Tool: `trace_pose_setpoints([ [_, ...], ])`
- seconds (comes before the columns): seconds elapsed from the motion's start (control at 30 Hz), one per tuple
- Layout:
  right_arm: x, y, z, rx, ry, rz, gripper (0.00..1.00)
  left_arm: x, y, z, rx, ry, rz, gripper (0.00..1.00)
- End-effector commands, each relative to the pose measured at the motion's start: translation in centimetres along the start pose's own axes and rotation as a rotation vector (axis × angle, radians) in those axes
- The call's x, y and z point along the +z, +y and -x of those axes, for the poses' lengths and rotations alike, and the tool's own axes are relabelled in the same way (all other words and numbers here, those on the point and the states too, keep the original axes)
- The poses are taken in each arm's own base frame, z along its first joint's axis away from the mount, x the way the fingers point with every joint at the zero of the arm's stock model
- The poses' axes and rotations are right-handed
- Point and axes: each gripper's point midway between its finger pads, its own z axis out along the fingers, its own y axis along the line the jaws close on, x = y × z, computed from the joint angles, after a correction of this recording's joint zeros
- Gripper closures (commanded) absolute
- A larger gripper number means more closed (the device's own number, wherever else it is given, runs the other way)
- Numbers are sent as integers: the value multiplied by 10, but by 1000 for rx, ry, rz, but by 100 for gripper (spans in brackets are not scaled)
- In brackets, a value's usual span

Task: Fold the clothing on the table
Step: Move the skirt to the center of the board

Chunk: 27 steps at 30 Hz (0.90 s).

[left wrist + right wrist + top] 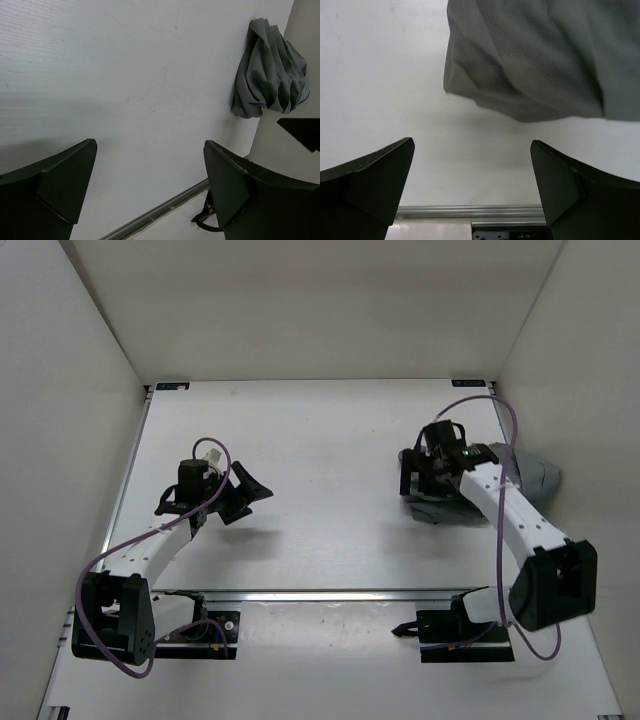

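Observation:
The clothing [541, 476] is a bunched mid-grey pleated garment at the right side of the white table [320, 430], close to the right wall. My right gripper [425, 485] hovers over its left part, open and empty. In the right wrist view the clothing [540, 60] lies crumpled ahead of the right gripper [472, 144], apart from its fingers. My left gripper [250, 498] hangs open over bare table at the left, far from the garment. In the left wrist view the clothing [270, 70] shows at the upper right, well beyond the left gripper [150, 144].
White walls enclose the table at the back and both sides. A thin metal rail [340, 593] crosses the near side ahead of the arm bases, also seen as the rail [470, 211] under the right fingers. Purple cables loop from both arms.

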Motion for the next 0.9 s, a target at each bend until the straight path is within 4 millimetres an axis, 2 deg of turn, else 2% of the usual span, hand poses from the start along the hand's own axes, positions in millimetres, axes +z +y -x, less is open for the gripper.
trace_pose_setpoints([
  [0.0, -11, -18, -7, 44, -84, -19, 1, -1, -6, -1, 10, 8, -29, 1],
  [0.07, -14, -42, -6, 117, -135, -29, 4, 0, -6, 0, 6, 6, -30, 1],
  [0.1, -14, -64, -2, 174, -159, -57, 5, 0, -5, -1, 9, 5, -30, 2],
  [0.13, -17, -72, 1, 192, -185, -44, 4, 0, -5, -3, 5, 12, -34, 1],
  [0.23, -9, -124, 3, 290, -179, -138, 3, 2, -7, -4, 1, 10, -40, 1],
  [0.27, -7, -131, 5, 303, -175, -152, 2, 1, -8, -5, -4, 11, -39, 1],
  [0.37, 18, -151, 7, 343, -126, -203, 1, 2, -8, -5, -4, 15, -38, 1],
  [0.47, 43, -152, 12, 361, -74, -199, 1, 0, -10, -2, -4, 4, -49, 2],
  [0.5, 48, -144, 15, 348, -60, -162, 8, 0, -9, -2, -8, 6, -48, 2],
  [0.53, 58, -135, 17, 340, -28, -131, 19, -1, -8, -1, -5, 3, -46, 1],
  [0.57, 64, -130, 21, 328, 2, -116, 25, -2, -9, 0, 1, -2, -49, 1],
  [0.6, 65, -122, 27, 306, 9, -90, 41, -2, -6, 1, -1, -2, -43, 1],
  [0.63, 71, -106, 24, 282, 46, -46, 76, -3, -7, 0, -8, 4, -46, 1],
  [0.67, 71, -99, 24, 277, 67, -41, 100, -4, -10, 2, 0, -1, -53, 1],
  [0.73, 66, -64, 30, 214, 59, 44, 100, -2, -7, 1, -5, 8, -47, 1],
  [0.8, 53, -29, 36, 178, 45, 146, 100, -3, -7, 1, -6, 9, -46, 2],
  [0.87, 33, 27, 39, 136, 45, 323, 100, -4, -8, 4, -12, -5, -51, 1],
])
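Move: The skirt lies in a loose heap on the right of the board, its middle roughly 14 cm right of the right hand, 2 cm farther out and 8 cm below; its left end lies near that open hand. The board's right edge runs about 22 cm to this hand's right and level with it, the metal rail some 22 cm straight back. From the left hand, the skirt's middle is around 49 cm right, 5 cm ahead and 5 cm lower. The skirt is reached by a fast swing of the open right hand, about 14 cm to the right, turning some 25 degrees clockwise, before it sinks roughly 7 cm into the heap and edges forward. The fingers shut on a fold; still pinching it, the hand turns back and pulls left by 8 cm or more, reaching a little farther out and starting to rise. ##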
